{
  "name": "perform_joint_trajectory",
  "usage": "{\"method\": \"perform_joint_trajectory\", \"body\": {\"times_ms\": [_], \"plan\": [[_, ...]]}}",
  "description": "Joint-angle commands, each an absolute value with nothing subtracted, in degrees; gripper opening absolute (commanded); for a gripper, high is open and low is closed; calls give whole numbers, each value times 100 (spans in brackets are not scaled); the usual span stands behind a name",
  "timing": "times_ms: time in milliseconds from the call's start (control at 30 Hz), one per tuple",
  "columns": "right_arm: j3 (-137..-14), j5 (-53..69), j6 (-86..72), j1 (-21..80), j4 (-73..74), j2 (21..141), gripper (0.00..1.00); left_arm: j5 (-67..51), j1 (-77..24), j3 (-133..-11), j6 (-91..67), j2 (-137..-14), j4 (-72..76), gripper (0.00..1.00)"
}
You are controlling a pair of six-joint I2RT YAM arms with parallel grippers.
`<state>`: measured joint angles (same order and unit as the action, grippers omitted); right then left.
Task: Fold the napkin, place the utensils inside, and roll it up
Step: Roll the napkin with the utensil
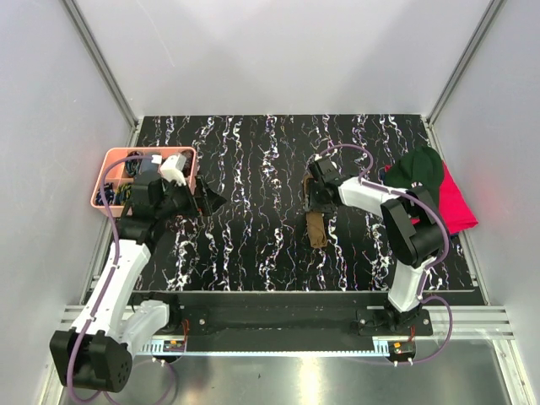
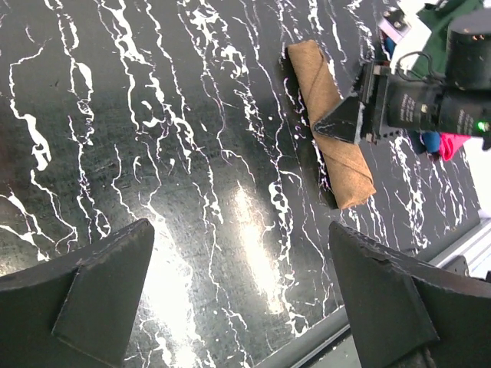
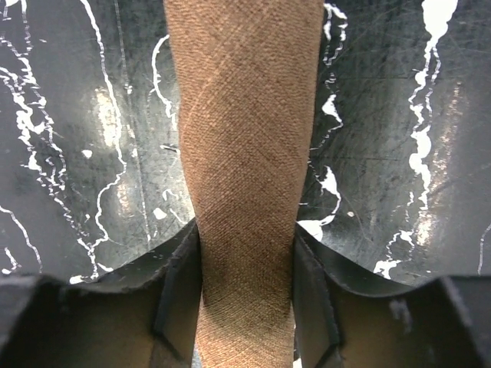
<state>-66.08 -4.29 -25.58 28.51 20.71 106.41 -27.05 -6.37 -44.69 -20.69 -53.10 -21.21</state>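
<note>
The napkin (image 1: 316, 229) lies rolled into a narrow olive-brown tube on the black marbled table, right of centre. My right gripper (image 1: 319, 196) is shut on the far half of the roll. In the right wrist view its jaws press both sides of the napkin (image 3: 245, 130), and the cloth narrows where they pinch it. The left wrist view shows the napkin (image 2: 313, 73) lying diagonally, with the right gripper (image 2: 360, 115) on its middle. My left gripper (image 1: 207, 201) hovers well to the left of the roll, open, with nothing between its fingers (image 2: 100, 284). The utensils are hidden.
A pink basket (image 1: 103, 181) holding small items stands at the table's left edge, just behind the left arm. A dark green cap (image 1: 419, 167) and a red cloth (image 1: 456, 209) lie at the right edge. The metal front rail (image 1: 278, 316) runs along the near side.
</note>
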Motion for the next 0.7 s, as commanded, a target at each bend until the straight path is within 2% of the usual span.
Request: {"method": "perform_joint_trajectory", "body": {"times_ms": [0,133,267,467,667], "plan": [[-6513,-343,-2400,2769,2365,10741,55,-3374,-404,-4166,-1846,-5116,-1899,99],[-6451,-150,-2058,2769,2294,10179,81,-3305,-378,-4149,-1828,-5010,-1898,99],[-6398,-18,-1829,2716,2259,9467,90,-3208,-352,-4113,-1819,-4992,-1898,99],[-6197,668,-1697,2418,2154,8237,97,-3278,-316,-4078,-1775,-4835,-1750,99],[-4845,527,-1442,2206,1266,6297,100,-3244,-316,-3788,-1855,-3895,-1091,99]]}}
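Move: Between the half-open right fingers sits the rolled napkin, its middle about 1 cm back of the hand point and 1 cm below, the roll running mostly forward and back. The green cap lies some 30 cm to the right of this hand and 6 cm farther out, with the red cloth beyond, about 42 cm right and 3 cm ahead. From the left hand the napkin is roughly 27 cm right, 7 cm ahead and 20 cm down. Spreading its fingers from half open to fully wide, the right hand lets go of the napkin roll's sides, then climbs away from it, slowly at first and then fast, by about 16 cm. It also eases a little back and right, and the wrist tilts some 25 degrees so the fingertips swing up and forward. ##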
